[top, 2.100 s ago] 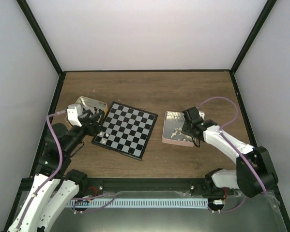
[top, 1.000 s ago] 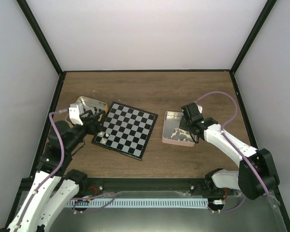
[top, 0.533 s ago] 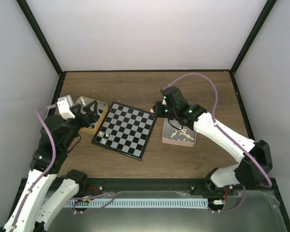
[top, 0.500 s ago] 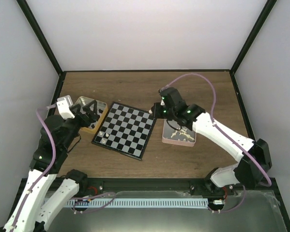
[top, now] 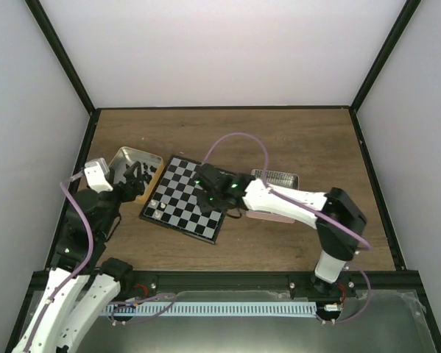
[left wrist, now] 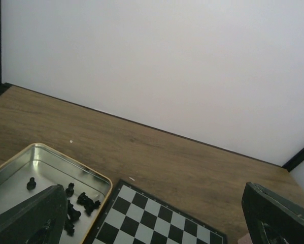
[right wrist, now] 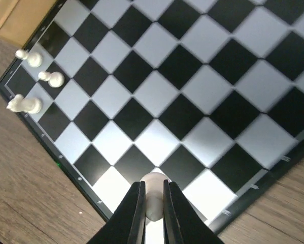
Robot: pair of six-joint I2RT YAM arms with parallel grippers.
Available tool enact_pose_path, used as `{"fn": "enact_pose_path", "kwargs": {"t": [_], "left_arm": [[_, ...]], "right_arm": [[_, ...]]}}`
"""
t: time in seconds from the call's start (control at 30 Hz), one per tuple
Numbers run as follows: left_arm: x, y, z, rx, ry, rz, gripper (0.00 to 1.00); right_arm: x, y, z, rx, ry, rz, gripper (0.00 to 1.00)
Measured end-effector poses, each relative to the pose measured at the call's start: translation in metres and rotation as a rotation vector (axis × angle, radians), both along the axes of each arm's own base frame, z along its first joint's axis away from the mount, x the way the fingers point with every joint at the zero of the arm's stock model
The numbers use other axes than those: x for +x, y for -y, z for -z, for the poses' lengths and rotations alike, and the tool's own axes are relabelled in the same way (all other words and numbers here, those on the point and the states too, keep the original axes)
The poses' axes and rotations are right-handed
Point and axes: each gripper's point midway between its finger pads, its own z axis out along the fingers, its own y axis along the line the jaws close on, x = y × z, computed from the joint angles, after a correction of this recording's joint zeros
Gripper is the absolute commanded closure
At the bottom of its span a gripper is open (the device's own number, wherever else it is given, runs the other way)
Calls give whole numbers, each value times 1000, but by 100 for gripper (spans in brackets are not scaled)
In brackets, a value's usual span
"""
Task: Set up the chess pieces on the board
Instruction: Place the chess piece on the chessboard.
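Note:
The board (top: 183, 187) lies left of centre on the wooden table. Three cream-white chess pieces (right wrist: 53, 78) stand along its near-left edge (top: 157, 209). My right gripper (right wrist: 153, 195) is shut on another cream-white piece (right wrist: 153, 184), held just above the board's (right wrist: 192, 76) near rows; from above this gripper (top: 209, 195) hangs over the board's right half. My left gripper (top: 135, 179) is open and holds nothing, hovering at the edge of the tin of black pieces (left wrist: 83, 201). Its two fingers (left wrist: 32, 216) frame the left wrist view.
A gold-rimmed tin (top: 132, 157) with several black pieces sits left of the board. A pink-rimmed tin (top: 279, 176) with white pieces lies right of the board, half hidden by my right arm. Black frame posts and white walls close in the table.
My right arm swung left from the white-piece tin to over the board with a piece in its jaws. My left arm drew back a little and its jaws widened.

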Motion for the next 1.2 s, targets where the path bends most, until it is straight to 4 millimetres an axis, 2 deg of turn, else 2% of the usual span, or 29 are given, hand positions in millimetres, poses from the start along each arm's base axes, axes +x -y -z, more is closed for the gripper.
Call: {"fn": "enact_pose_path", "kwargs": {"t": [0.17,0.3,0.47,0.6,0.77,1.2], "left_arm": [[-8,-16,8,8,8,-76,5],[-19,-40,16,11,-4,-192,5],[-35,-73,20,-14,-15,-365,5],[-42,-86,24,-30,-20,-434,5],[-47,-92,24,-44,-18,-466,5],[-54,-98,21,-73,8,-494,5]], "right_arm": [[-8,-46,15,-63,6,-67,99],[-17,-83,23,-84,21,-115,98],[-23,-112,39,-117,24,-153,97],[-22,-134,51,-138,35,-182,97],[-14,-144,65,-180,52,-173,97],[-12,-147,65,-198,57,-183,95]]}}
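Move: The right hand already pinches a white piece above the board's far-right files; the c1 square, its apparent goal, lies about 15 cm to its left, 1 cm back and 10 cm below. At board height, the white knight on b1 stands about 18 cm left and level with the hand, the b2 pawn 16 cm left and 3 cm ahead, the a2 pawn 19 cm left and 4 cm ahead. From the empty left hand, c1 is some 8 cm right, 2 cm back and 28 cm below. The right arm carries the pinched white piece some 15 cm left across the board towards c1, sinking about 6 cm on the way and tipping the fingers steeper down with a slight counter-clockwise turn, then hovers nearly still beside the knight and b2 pawn, grip kept. Meanwhile the left hand, empty and wide open, clears out leftward and back by about 11 cm, turning nearly 30 degrees counter-clockwise. ##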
